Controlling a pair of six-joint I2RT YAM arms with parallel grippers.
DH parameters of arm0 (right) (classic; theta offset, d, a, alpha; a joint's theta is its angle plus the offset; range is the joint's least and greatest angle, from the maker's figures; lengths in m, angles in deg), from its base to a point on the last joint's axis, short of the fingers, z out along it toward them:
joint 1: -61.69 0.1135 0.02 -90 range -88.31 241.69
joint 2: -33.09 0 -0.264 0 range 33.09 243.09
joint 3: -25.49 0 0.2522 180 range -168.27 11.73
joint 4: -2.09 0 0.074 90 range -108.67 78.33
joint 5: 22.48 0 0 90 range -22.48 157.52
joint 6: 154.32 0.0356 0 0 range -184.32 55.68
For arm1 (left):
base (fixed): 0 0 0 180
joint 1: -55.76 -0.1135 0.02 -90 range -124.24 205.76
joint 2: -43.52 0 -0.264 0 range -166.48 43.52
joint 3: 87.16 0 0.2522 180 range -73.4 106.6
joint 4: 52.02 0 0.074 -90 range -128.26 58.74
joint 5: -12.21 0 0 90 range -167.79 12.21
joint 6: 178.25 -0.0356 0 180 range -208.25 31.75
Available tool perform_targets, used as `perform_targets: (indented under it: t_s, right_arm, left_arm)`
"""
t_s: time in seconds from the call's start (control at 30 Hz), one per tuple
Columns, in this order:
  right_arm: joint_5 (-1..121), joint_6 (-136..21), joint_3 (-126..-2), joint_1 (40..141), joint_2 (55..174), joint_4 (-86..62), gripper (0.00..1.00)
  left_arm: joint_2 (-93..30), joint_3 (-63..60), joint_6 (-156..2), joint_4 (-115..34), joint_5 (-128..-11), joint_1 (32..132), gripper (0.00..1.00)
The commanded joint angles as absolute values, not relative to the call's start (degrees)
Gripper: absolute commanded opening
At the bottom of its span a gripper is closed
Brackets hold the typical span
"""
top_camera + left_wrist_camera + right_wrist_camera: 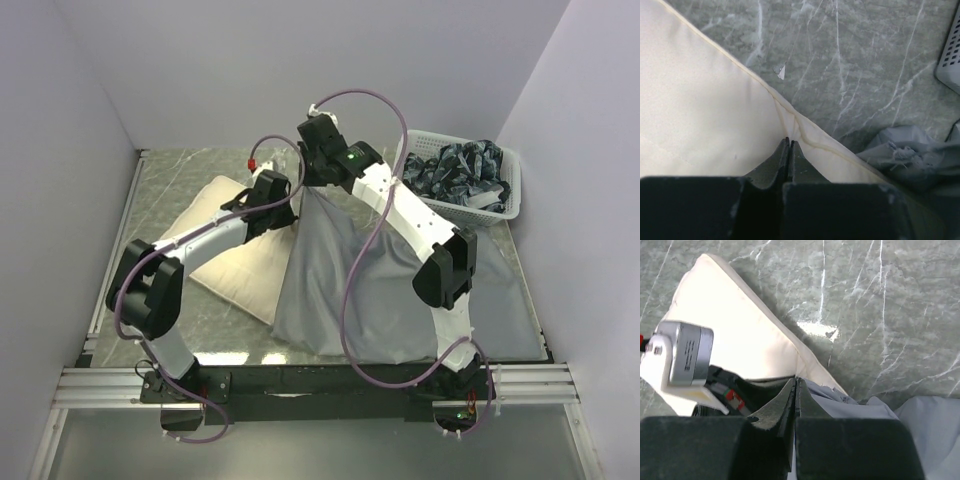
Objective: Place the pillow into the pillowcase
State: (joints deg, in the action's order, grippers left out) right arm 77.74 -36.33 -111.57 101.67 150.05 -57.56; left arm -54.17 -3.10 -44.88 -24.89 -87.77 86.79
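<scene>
The cream pillow (235, 275) lies at the left of the marble table, partly under my left arm. My left gripper (277, 208) is shut on the pillow's right edge; in the left wrist view the gripper (788, 141) pinches puckered cream fabric (715, 110) by the seam. The grey pillowcase (330, 280) rises in a peak from the table to my right gripper (318, 187), which is shut on its top edge. In the right wrist view the gripper (796, 381) holds grey cloth (850, 407) just right of the pillow (740, 325).
A white basket (515, 180) with dark patterned cloths (455, 170) stands at the back right; its corner shows in the left wrist view (951, 50). White walls close in the back and both sides. Bare marble (180, 165) lies behind the pillow.
</scene>
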Motion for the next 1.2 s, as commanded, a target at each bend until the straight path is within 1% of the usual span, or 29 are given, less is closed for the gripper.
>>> perform_targets:
  t_s: [0.0,0.07,0.17,0.2,0.27,0.3,0.33,0.37,0.4,0.43,0.47,0.5,0.53,0.57,0.6,0.63,0.67,0.7,0.73,0.77,0.83,0.87,0.93,1.03,1.17]
  right_arm:
    - [76.48,-35.84,-112.47,103.86,148.41,-52.81,0.0]
    - [77.01,-35.75,-107.82,105.1,145.87,-50.53,0.0]
    - [76.57,-35.14,-100.79,106.6,141.73,-46.85,0.0]
    - [75.87,-34.88,-99.2,106.86,140.94,-45.87,0.02]
    - [76.13,-34.96,-97.08,106.95,140.05,-45.07,0.07]
    - [76.22,-35.31,-97.25,106.95,140.4,-45.68,0.16]
    - [77.35,-35.57,-98.65,106.78,141.18,-47.6,0.19]
    - [77.97,-35.92,-99.09,106.6,141.37,-48.49,0.22]
    - [78.67,-36.28,-98.84,106.69,141.28,-49.02,0.34]
    - [79.38,-36.45,-98.23,106.6,140.32,-49.11,0.41]
    - [79.64,-36.46,-97.35,106.25,139.62,-48.85,0.45]
    - [79.82,-36.46,-95.25,106.25,138.65,-48.5,0.53]
    - [80.0,-36.46,-94.01,106.16,136.73,-47.71,0.57]
    - [80.08,-36.37,-92.87,106.16,135.84,-47.44,0.6]
    - [80.09,-36.28,-90.51,106.16,134.96,-47.27,0.62]
    - [79.82,-36.19,-88.83,106.33,133.04,-46.66,0.62]
    - [79.21,-35.67,-86.9,106.86,131.97,-45.87,0.62]
    - [78.77,-35.4,-82.44,107.3,130.83,-44.99,0.62]
    - [78.24,-35.05,-80.14,107.82,128.99,-42.55,0.62]
    - [77.63,-34.18,-78.03,108.53,128.28,-41.56,0.62]
    - [77.36,-33.65,-73.8,110.2,127.4,-39.46,0.62]
    - [77.19,-33.21,-73.18,110.64,127.65,-39.01,0.62]
    - [76.75,-33.03,-73.17,111.17,129.14,-38.83,0.61]
    - [76.39,-33.2,-75.19,112.39,131.34,-38.92,0.61]
    - [78.06,-33.73,-78.35,113.98,135.12,-41.02,0.62]
  left_arm:
    - [-50.87,-3.54,-40.8,-27.01,-81.94,86.36,0.01]
    - [-51.84,-2.31,-39.57,-27.53,-79.91,83.12,0.01]
    - [-56.57,1.91,-37.54,-26.92,-78.32,78.81,0.01]
    - [-57.81,4.36,-36.15,-27.27,-75.1,77.75,0.01]
    - [-61.14,6.39,-34.73,-29.62,-71.74,75.29,0.01]
    - [-62.12,8.58,-34.2,-30.34,-69.99,74.93,0.01]
    - [-63.09,10.08,-34.46,-30.43,-67.62,74.66,0.01]
    - [-64.58,11.75,-34.98,-28.35,-67.25,74.66,0.09]
    - [-64.76,14.11,-36.47,-27.45,-67.68,74.66,0.16]
    - [-64.42,14.31,-36.83,-26.66,-68.82,74.66,0.26]
    - [-62.94,13.96,-37.53,-26.39,-69.7,74.4,0.42]
    - [-61.88,12.22,-37.54,-26.48,-70.14,74.05,0.46]
    - [-60.82,11.25,-37.45,-26.3,-71.19,73.26,0.51]
    - [-58.55,10.19,-37.45,-26.04,-71.81,72.82,0.64]
    - [-57.05,8.18,-37.45,-25.0,-73.03,72.47,0.7]
    - [-55.55,7.2,-37.45,-24.03,-74.52,71.94,0.74]
    - [-52.32,5.63,-37.28,-22.45,-79.41,71.59,0.78]
    - [-50.46,4.83,-36.93,-18.87,-82.59,71.41,0.8]
    - [-48.61,4.04,-36.4,-16.48,-86.02,70.71,0.87]
    - [-44.59,1.68,-35.35,-14.81,-93.8,70.36,0.9]
    - [-40.18,-1.75,-33.07,-10.34,-101.22,69.04,0.96]
    - [-35.89,-6.04,-30.88,-9.7,-103.96,68.25,0.97]
    - [-31.74,-10.63,-29.98,-9.34,-103.72,64.75,0.99]
    - [-25.41,-17.58,-28.4,-7.5,-102.93,61.84,0.99]
    - [-18.21,-27.76,-26.38,-7.84,-99.42,60.16,0.99]
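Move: The left hand pinches the pillow's cover by its far edge; the held far end of the pillowcase mouth is about 4 cm ahead, 4 cm right and 9 cm above it, the pillow's middle about 6 cm back, 9 cm left and 9 cm below. From the right hand, holding that mouth end, the pillow's middle is some 8 cm back, 12 cm left and 20 cm down; the case's spread body is about 17 cm back, 21 cm right and 23 cm down. The left hand, still pinching the pillow, pushes it about 8 cm forward and slightly left at the pillowcase mouth, opens wide to let go, then sweeps some 20 cm left and 15 cm back in a rising, then dipping arc over the pillow, turning about 45 degrees counter-clockwise. The right hand draws the mouth's far end back and down about 4 cm each way over the pillow, opens and lets go, then goes on back another 8 cm and lower, to end with parted fingers above the mouth edge. ##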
